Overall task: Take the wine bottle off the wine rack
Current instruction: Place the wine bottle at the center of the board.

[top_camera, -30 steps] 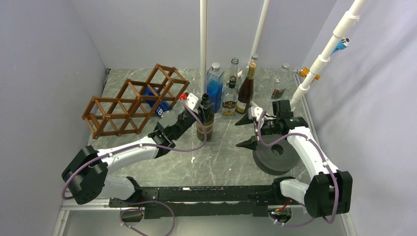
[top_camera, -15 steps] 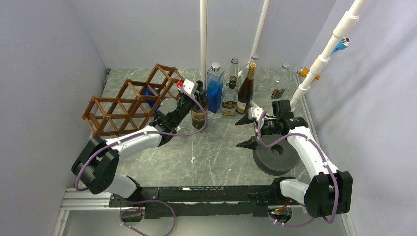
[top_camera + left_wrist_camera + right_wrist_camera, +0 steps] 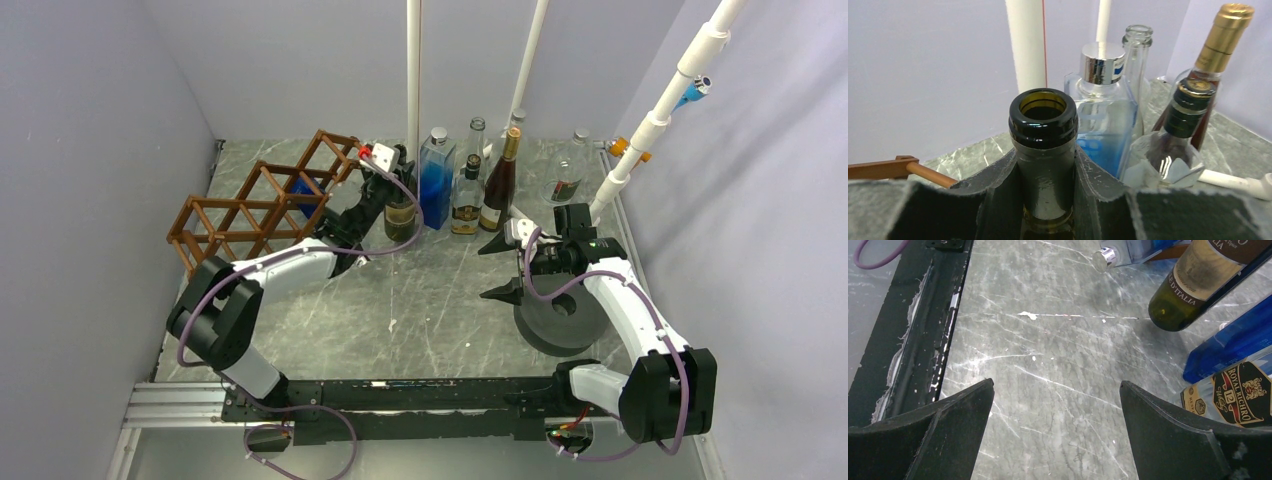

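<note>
A dark green wine bottle (image 3: 401,214) stands upright just right of the brown wooden wine rack (image 3: 262,205), beside the row of bottles at the back. My left gripper (image 3: 396,186) is shut on its neck. In the left wrist view both pads press the neck (image 3: 1043,150) below the open mouth, with my left gripper (image 3: 1044,162) centred on it. The bottle's labelled lower body (image 3: 1193,280) shows in the right wrist view. A blue bottle (image 3: 308,192) lies in the rack. My right gripper (image 3: 495,270) hangs open over bare table, with nothing between its fingers (image 3: 1056,390).
A blue square bottle (image 3: 436,178), a clear bottle (image 3: 476,138), a squat brandy bottle (image 3: 466,200) and a brown gold-capped bottle (image 3: 500,185) stand at the back. A glass flask (image 3: 567,176) sits back right. A grey disc (image 3: 562,316) lies under the right arm. White pipes (image 3: 413,70) rise behind.
My left arm has carried the upright wine bottle away from the table's middle toward the back, up beside the blue square bottle and the rack's end. The right arm has not moved.
</note>
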### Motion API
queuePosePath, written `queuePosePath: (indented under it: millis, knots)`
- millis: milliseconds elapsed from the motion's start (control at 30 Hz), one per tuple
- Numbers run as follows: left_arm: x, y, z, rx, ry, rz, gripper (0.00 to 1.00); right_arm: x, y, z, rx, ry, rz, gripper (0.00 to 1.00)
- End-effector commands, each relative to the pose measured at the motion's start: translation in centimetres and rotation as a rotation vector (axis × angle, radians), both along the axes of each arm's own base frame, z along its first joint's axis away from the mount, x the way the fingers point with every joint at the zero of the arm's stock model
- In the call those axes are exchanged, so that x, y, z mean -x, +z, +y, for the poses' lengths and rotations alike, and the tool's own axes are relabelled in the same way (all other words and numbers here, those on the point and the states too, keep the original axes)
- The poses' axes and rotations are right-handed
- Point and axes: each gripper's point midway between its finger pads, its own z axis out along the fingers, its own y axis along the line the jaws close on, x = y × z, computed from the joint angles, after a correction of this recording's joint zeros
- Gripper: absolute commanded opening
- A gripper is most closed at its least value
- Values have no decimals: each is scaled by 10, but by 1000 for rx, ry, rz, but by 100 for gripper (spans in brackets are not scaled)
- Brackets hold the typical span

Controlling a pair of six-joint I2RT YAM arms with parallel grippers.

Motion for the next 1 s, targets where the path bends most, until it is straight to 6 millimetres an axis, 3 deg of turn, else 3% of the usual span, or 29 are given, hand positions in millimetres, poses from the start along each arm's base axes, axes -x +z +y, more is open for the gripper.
queuePosePath:
  millis: [0,467,967]
  knots:
    - [-4,79,12,122,34,-209,0,0,11,1,-24,19,-56,99]
    - [-30,67,19,119,80,-196,0,0,9,1,-22,20,-53,99]
    - [-41,57,21,124,97,-184,0,0,7,1,-20,21,-50,99]
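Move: Held upright by its neck in the left hand, the wine bottle is going to a free spot on the board about 5 cm ahead, 2 cm left and 30 cm below. From this hand, the white pole rises some 10 cm ahead and 3 cm right, the blue bottle stands 6 cm ahead and 8 cm right, and the rack's right end lies roughly 8 cm ahead, 8 cm left. From the right hand, that spot lies around 24 cm ahead, 20 cm left and 19 cm below. Easing forward by about 4 cm and edging left, the left arm carries the bottle into the gap between the rack's end and the blue bottle while sinking some 3 cm; the forward travel slows and the lowering takes a larger share. The wrist turns roughly 5 degrees counter-clockwise, and the fingers keep their pinch on the neck. ##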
